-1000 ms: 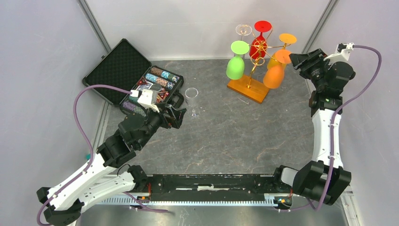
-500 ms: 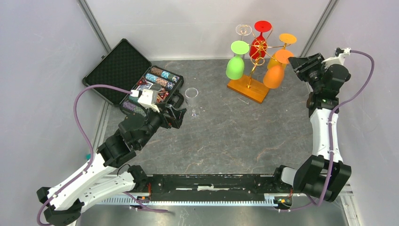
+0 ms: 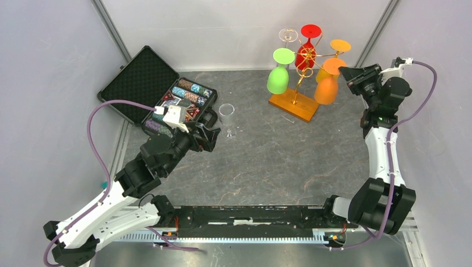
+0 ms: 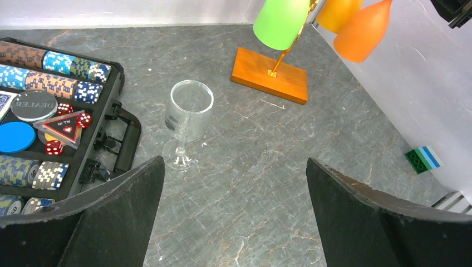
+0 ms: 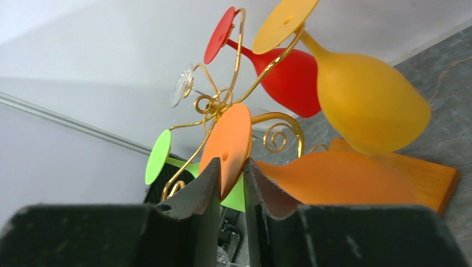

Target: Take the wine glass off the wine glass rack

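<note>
The wine glass rack (image 3: 304, 55) is gold wire on an orange-brown wooden base (image 3: 293, 105) at the back right; it also shows in the right wrist view (image 5: 214, 103). An orange wine glass (image 3: 325, 89) hangs upside down on its right side. My right gripper (image 3: 346, 74) is closing on that glass's round foot (image 5: 228, 142), with a finger on each side of it. My left gripper (image 4: 234, 161) is open and empty, well above the table. A clear wine glass (image 4: 186, 119) stands upright just ahead of it.
Green (image 3: 278, 78), red (image 3: 306, 53) and yellow (image 5: 367, 105) glasses and a clear one (image 3: 288, 36) also hang on the rack. An open poker chip case (image 3: 178, 100) lies at the left. A small green and blue brick (image 4: 423, 158) lies by the right wall.
My right gripper has moved left towards the rack and its wrist has turned. The orange glass has shifted slightly. The left arm has not moved.
</note>
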Controlling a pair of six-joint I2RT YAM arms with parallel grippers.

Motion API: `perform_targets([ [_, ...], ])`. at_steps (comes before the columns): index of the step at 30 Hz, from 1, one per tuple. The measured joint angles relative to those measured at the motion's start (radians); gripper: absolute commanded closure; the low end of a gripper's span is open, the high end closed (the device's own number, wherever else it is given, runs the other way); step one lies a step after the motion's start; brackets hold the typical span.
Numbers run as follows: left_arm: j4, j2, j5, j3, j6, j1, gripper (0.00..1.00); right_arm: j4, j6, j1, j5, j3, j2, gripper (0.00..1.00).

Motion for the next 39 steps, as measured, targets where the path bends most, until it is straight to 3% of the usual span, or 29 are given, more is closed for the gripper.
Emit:
perform_targets([
  [11,0.000,-0.023,-0.007,0.000,0.000,0.000,0.00,0.055,0.073,0.002,-0.023,-0.011,-0.002,1.00],
  [28,0.000,-0.040,-0.018,0.000,0.000,0.000,0.00,0.049,0.209,0.002,0.006,-0.048,-0.101,1.00],
  [39,0.000,-0.043,-0.032,-0.001,0.000,0.000,0.00,0.071,0.282,0.059,0.008,-0.051,-0.085,1.00],
])
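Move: The right hand has the near rim of the orange wine glass's foot between its part-open fingertips; the hanging glass's middle lies about 1 cm ahead, 2 cm left and 8 cm below. The yellow glass hangs some 7 cm farther out than it and 1 cm to its right. The rack's hub is about 5 cm ahead and 10 cm left of the hand, the green glass 4 ahead and 17 left. From the left hand the orange glass lies some 21 cm ahead and 36 cm right. Upward by about 3.5 cm in all goes the right hand, first shutting its fingers fully on the rim of the orange glass's foot and pinching it, then drawing back some 2.5 cm as it lifts the foot off its gold ring, and last easing left towards the rack's hub. Throughout, the wrist rolls about 15 degrees, left side rising. ##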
